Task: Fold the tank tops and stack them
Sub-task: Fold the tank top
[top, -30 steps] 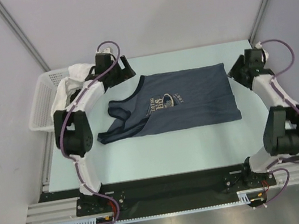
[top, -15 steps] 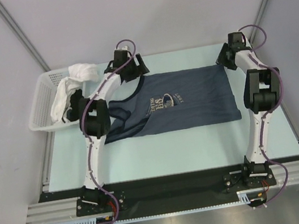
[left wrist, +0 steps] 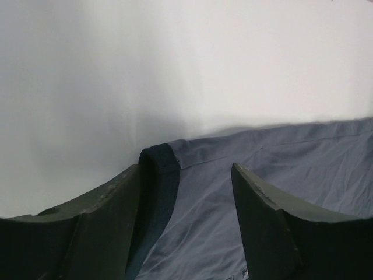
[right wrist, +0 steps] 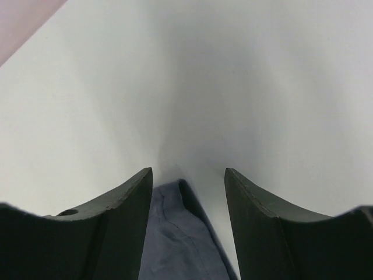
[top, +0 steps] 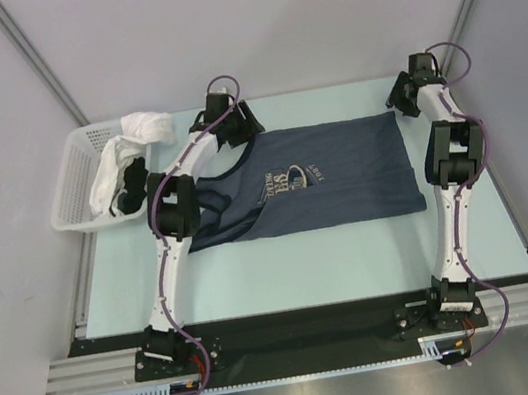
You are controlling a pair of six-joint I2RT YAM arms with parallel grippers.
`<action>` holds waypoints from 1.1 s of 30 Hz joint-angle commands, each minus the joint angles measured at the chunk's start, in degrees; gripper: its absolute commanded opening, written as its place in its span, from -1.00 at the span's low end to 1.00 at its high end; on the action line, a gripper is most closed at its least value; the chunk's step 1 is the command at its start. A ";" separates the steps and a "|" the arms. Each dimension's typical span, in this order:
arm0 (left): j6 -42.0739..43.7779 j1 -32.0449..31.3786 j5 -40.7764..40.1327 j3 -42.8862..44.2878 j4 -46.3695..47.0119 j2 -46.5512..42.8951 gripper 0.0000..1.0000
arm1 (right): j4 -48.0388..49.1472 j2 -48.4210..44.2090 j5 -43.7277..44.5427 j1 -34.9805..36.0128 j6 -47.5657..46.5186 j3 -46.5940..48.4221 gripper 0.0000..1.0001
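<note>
The slate-blue tank top (top: 331, 176) lies flat mid-table, chest print up, straps to the left. My left gripper (top: 240, 126) is down at its far left strap. In the left wrist view that gripper (left wrist: 186, 175) is open, its fingers (left wrist: 105, 221) standing either side of the dark strap end (left wrist: 156, 160). My right gripper (top: 403, 93) is at the far right hem corner. In the right wrist view it (right wrist: 188, 175) is open, with the hem corner (right wrist: 175, 233) lying between the fingers, unpinched. A black cloth (top: 130, 196), apparently the black tank top, lies in the basket.
A white lattice basket (top: 70, 179) stands at the table's far left, with white cloth (top: 143, 128) draped over its rim. Grey walls and slanted frame posts (top: 37, 63) close off the back. The arms' bases sit on the black rail (top: 296, 329) at the near edge.
The left arm moved slightly right and down to the strap, and its jaws narrowed. The right arm reached out to the far hem corner. The tank top has not moved.
</note>
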 commanded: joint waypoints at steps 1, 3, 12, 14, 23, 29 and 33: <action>-1.36 0.09 0.36 2.04 2.71 -0.17 0.33 | -1.63 2.20 -3.46 0.27 0.17 4.04 0.15; -1.53 0.27 0.27 2.04 3.24 0.18 0.27 | -1.45 2.82 -4.94 0.36 0.96 4.04 0.10; -4.43 1.15 2.30 2.57 4.74 2.03 -0.17 | -0.66 0.46 -5.22 1.06 1.49 0.35 -0.37; -4.35 1.15 2.38 2.57 5.00 1.94 -0.30 | 0.91 -0.78 -4.87 0.97 1.84 -1.32 -0.61; -3.82 2.99 3.00 2.39 6.67 0.45 -0.99 | 0.83 -3.15 -4.69 0.36 2.02 -1.32 -1.00; -1.54 3.17 2.38 0.91 7.11 -1.66 -1.00 | 2.06 -6.22 -5.39 0.01 2.63 -4.65 -1.00; -0.92 3.17 2.91 -2.96 9.65 -4.64 -0.99 | 4.78 -9.21 -6.01 -0.52 3.68 -9.23 -1.00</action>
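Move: The left gripper is open with its tips around the tank top's far left corner, the corner about 1 cm ahead, 1 cm to the left and 1 cm lower. The white garment on the basket lies some 30 cm left and 3 cm ahead, the printed lettering roughly 16 cm back and 8 cm right. For the right gripper, the far right corner is about 2 cm left, 1 cm back and 1 cm down; the near right corner is 30 cm back and 3 cm right. Shift the right gripper about 2.5 cm left and 1 cm down over the far right corner, shut it on the cloth, then draw back a little over 1 cm. Ease the left gripper forward and slightly down, pinch the far left corner, then carry it on left and forward, nearly 2 cm each way in all. ##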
